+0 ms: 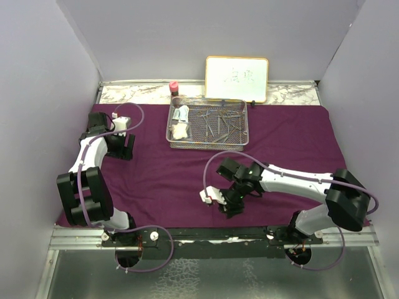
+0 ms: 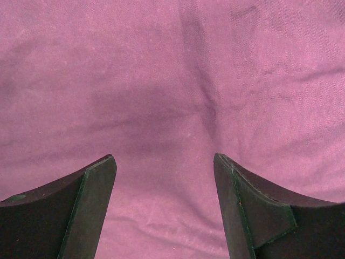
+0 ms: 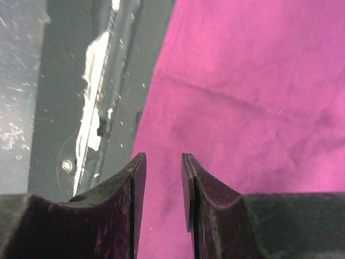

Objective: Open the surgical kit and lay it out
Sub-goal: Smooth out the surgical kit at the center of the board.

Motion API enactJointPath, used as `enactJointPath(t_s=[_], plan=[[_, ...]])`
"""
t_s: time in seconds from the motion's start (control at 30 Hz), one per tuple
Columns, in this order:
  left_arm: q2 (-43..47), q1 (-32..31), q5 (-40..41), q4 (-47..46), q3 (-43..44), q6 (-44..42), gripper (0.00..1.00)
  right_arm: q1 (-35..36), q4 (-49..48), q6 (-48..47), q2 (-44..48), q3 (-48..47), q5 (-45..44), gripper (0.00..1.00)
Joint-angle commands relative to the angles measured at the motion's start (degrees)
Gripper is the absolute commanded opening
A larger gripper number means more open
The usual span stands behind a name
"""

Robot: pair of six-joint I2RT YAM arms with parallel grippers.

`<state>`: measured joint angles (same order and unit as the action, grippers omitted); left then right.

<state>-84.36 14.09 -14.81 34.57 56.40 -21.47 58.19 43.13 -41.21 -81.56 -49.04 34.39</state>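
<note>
The dark purple cloth wrap (image 1: 280, 134) lies spread flat over the table. On its far middle stands the silver wire-mesh tray (image 1: 172, 128), holding steel forceps and clamps (image 1: 215, 121), gauze (image 1: 180, 130) and small white packets (image 1: 181, 114). My left gripper (image 1: 121, 151) hangs just above the cloth (image 2: 172, 81) at the left, jaws wide open and empty (image 2: 164, 157). My right gripper (image 1: 227, 208) is low over the cloth's near edge (image 3: 161, 70). Its jaws (image 3: 163, 156) stand a narrow gap apart, open, with only cloth showing between them.
A framed whiteboard (image 1: 237, 78) and a small pink-capped bottle (image 1: 174, 88) stand behind the tray on the marbled strip. A black rail (image 1: 206, 235) runs along the front just past the cloth's edge; it shows in the right wrist view (image 3: 70, 108). Grey walls close in left, right and back.
</note>
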Motion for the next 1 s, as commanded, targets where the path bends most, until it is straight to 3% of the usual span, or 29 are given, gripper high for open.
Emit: enactJointPath(t_s=[0.0,0.2,0.5,0.7,0.97], plan=[[0.2,-0.6,0.1,-1.7,-0.6,0.0,0.76,-1.7,-0.3,-1.0,-1.5,3.4,-5.3,0.33],[0.0,-0.8,0.2,-1.8,-0.7,0.1,0.76,-1.9,-0.4,-1.8,-6.4,4.2,-5.8,0.33],[-0.1,-0.9,0.7,-1.8,-0.9,0.1,0.76,-1.9,7.2,-5.4,-13.6,1.6,1.1,0.33],[-0.4,-1.0,0.8,-1.9,-0.9,0.1,0.76,-1.9,10.6,-7.3,-13.8,1.0,4.4,0.33],[-0.2,-1.2,1.9,-1.9,-1.0,-0.2,0.76,-2.0,7.8,-4.7,-8.9,-0.3,1.4,0.33]])
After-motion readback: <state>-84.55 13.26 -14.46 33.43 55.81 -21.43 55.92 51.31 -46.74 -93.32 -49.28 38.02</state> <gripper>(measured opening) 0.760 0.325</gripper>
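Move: The cloth's near edge, the stretch to be smoothed, lies about 4 cm back, 3 cm right and 4 cm below the right hand. The instrument tray sits some 35 cm ahead and 9 cm left, nearly level, with the white gauze pack in it about 32 cm ahead and 20 cm left. From the left hand, that stretch of edge is roughly 28 cm back, 42 cm right and 6 cm below. The half-open right hand sinks 4 cm rightward onto the cloth, then drags its fingertips back 2 cm towards the near edge. ##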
